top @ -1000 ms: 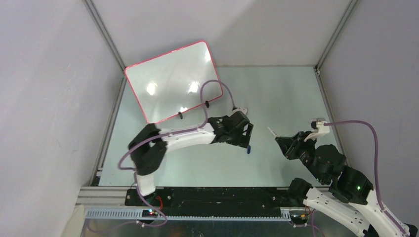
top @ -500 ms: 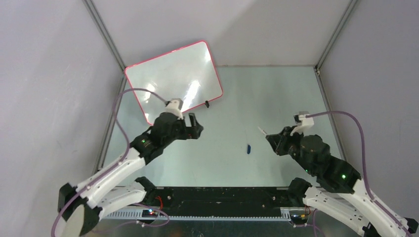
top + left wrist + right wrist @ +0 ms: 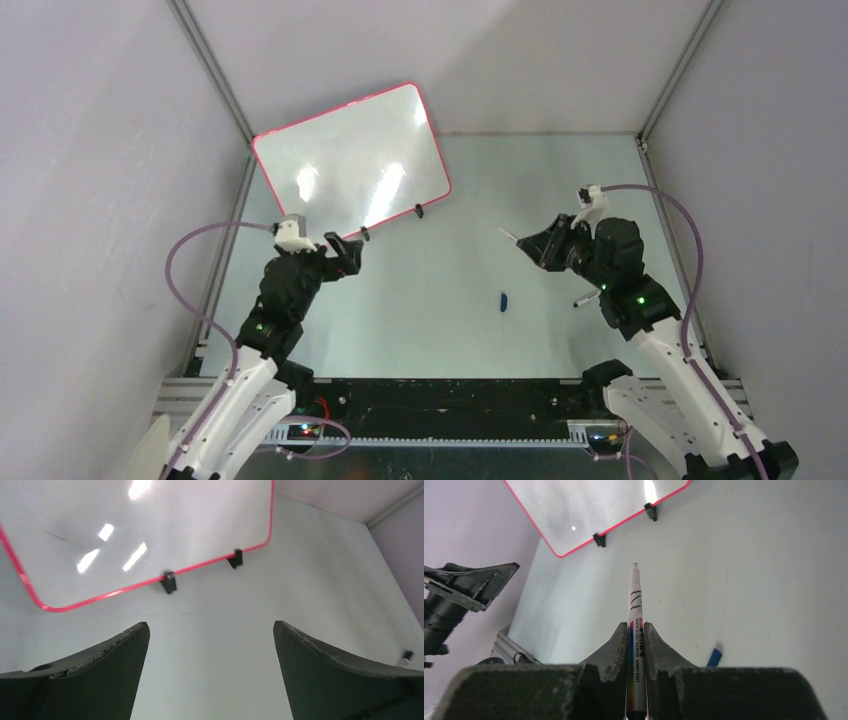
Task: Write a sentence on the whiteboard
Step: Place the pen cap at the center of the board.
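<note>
The whiteboard (image 3: 350,165) leans at the back left on two black clip feet, its red rim also in the left wrist view (image 3: 150,581) and the right wrist view (image 3: 574,545). Its face is glossy and blank apart from one faint short stroke; no sentence is in view. My left gripper (image 3: 347,253) hovers just before the board's near left corner, open with nothing between its fingers (image 3: 210,623). My right gripper (image 3: 537,243) is right of centre, shut on a white whiteboard marker (image 3: 635,605), uncapped, tip (image 3: 504,234) pointing left toward the board.
A small blue marker cap (image 3: 503,300) lies on the pale table (image 3: 440,300) between the arms, also seen in the right wrist view (image 3: 714,657). A thin pen-like thing (image 3: 586,298) lies beside the right arm. Grey walls close in on the left, back and right.
My left arm swung from the table's middle to the left, ending near the board's front corner with its jaws wide. The right arm moved farther from its base with the marker.
</note>
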Controlling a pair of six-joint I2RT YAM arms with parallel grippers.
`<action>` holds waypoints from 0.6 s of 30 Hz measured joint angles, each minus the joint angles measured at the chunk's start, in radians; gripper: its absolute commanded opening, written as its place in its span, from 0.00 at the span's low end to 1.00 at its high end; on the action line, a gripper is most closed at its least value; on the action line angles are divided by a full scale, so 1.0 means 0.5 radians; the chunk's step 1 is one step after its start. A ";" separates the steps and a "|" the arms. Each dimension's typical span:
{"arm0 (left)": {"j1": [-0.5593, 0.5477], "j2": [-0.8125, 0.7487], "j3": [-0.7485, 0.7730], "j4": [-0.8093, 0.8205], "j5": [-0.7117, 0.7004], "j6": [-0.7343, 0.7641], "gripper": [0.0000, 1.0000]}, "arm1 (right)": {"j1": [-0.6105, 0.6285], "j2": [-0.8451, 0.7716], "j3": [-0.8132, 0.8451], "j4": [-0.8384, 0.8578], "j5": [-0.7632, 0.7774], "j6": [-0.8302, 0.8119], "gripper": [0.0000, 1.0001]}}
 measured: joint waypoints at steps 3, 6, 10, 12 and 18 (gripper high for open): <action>0.124 -0.188 -0.165 0.185 -0.068 0.079 0.99 | -0.088 0.101 -0.017 0.154 -0.219 0.061 0.00; 0.272 -0.277 -0.200 0.240 -0.097 0.092 0.99 | -0.092 0.110 -0.021 0.226 -0.325 0.089 0.00; 0.520 -0.317 -0.200 0.350 -0.081 0.099 1.00 | -0.092 0.105 -0.021 0.285 -0.417 0.095 0.00; 0.599 -0.316 -0.200 0.403 -0.046 0.109 1.00 | -0.092 0.089 -0.021 0.284 -0.434 0.090 0.00; 0.912 -0.179 -0.160 0.502 0.173 0.108 0.99 | -0.092 0.036 -0.021 0.274 -0.439 0.040 0.00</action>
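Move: Some 25 cm ahead of the empty left hand, 4 cm to its left and 12 cm lower, is the middle of the whiteboard; the pen cap already lies about 31 cm to that hand's right, 7 cm back and 18 cm below. For the right hand, holding the pen, the whiteboard is roughly 28 cm ahead, 38 cm left and 17 cm down, the cap 4 cm back, 3 cm left and 24 cm down, and a spare marker 4 cm back, 15 cm right and 24 cm down. Swinging left by about 11 cm and rising some 4 cm, the open, empty left hand clears away from the pen cap towards the whiteboard's near left corner, turning counter-clockwise some 20 degrees while its fingers tilt upward. The right hand keeps its grip on the pen, shifts left and up a couple of centimetres and turns slightly, swinging the tip farther left. ##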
